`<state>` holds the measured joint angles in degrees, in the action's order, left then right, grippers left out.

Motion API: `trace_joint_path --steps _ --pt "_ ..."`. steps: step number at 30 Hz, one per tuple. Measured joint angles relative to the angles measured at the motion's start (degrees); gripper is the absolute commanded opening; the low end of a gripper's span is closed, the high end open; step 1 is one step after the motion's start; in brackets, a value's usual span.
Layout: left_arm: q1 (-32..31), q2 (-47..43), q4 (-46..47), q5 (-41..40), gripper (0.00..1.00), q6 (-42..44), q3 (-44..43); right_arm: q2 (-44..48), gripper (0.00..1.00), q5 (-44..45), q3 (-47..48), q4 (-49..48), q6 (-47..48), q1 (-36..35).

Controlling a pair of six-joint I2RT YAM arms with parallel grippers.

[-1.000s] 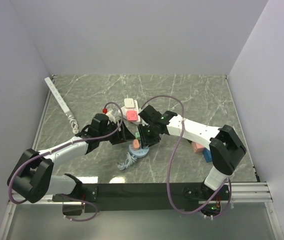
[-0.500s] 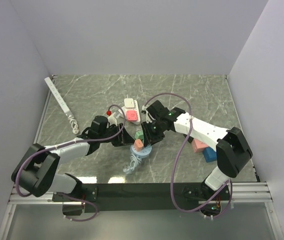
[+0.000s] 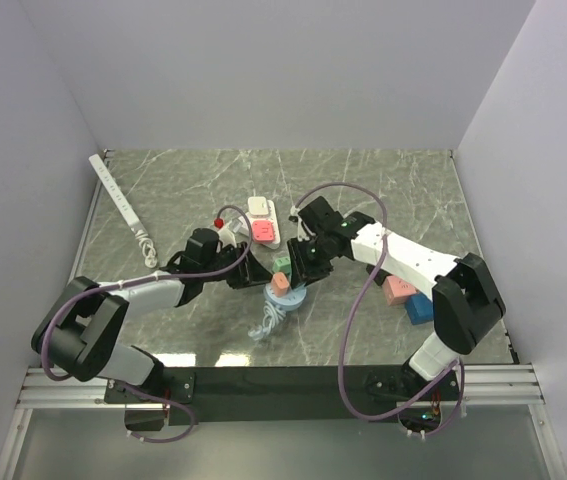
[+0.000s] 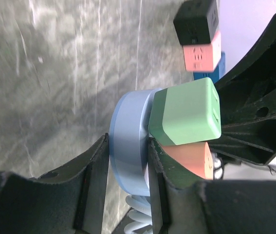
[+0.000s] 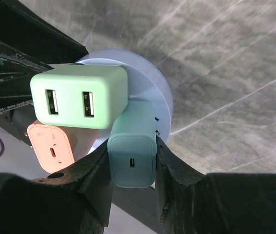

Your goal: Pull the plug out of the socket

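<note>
The socket (image 3: 289, 296) is a round pale-blue disc, face up in the middle of the table, with a green plug (image 3: 281, 265) and a salmon plug (image 3: 280, 284) in its face. My left gripper (image 3: 262, 279) is shut on the socket's rim (image 4: 128, 141); its fingers (image 4: 93, 168) press both sides of the rim. In the left wrist view the green plug (image 4: 186, 112) and salmon plug (image 4: 189, 161) stick out to the right. My right gripper (image 5: 132, 152) is shut on a teal plug (image 5: 132, 146), which sits in the socket (image 5: 150, 83) beside the green plug (image 5: 79, 95).
A white coiled cable (image 3: 267, 322) trails from the socket toward the near edge. Just behind lies a white power strip (image 3: 261, 208) carrying a pink plug (image 3: 265, 230). A long white strip (image 3: 118, 195) lies at the far left. Pink (image 3: 398, 291) and blue (image 3: 419, 309) adaptors sit to the right.
My left gripper has moved right to the socket and closed on its rim. The right gripper, holding the teal plug, and the socket have shifted a little to the right.
</note>
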<state>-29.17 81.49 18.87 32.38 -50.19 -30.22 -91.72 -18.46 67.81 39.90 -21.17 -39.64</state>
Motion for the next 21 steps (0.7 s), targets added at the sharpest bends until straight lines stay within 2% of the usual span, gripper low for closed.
trace_joint_path --steps 8,21 --pt "-1.05 1.14 -2.47 -3.43 0.00 1.11 -3.74 -1.25 0.00 2.67 3.96 3.45 4.50 0.63" --pt "-0.87 5.35 -10.54 -5.55 0.00 4.00 -7.91 -6.21 0.00 15.50 6.49 5.05 1.84 -6.54"
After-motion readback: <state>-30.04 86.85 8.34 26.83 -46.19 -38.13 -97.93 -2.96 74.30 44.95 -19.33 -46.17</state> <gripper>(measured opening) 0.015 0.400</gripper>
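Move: The left fingers already hold the near rim of the round socket, its middle about 4 cm to their right and 1 cm back; the teal plug stands roughly 6 cm right and 2 cm ahead. The right fingers already pinch that teal plug. From the right hand, the socket's middle is about 4 cm below, 2 cm left and 2 cm back; the green plug sits some 3 cm left and 2 cm ahead, the orange plug 3 cm left and 2 cm back. The socket and its teal plug are carried forward together 1.5 to 2 cm, rising slightly, then taken down about 2.5 cm by both hands. The right fingers keep their pinch on the plug while the wrist tips some 15 degrees so they point more steeply down; the left fingers lose their hold on the rim and close fully, empty, beside it. ##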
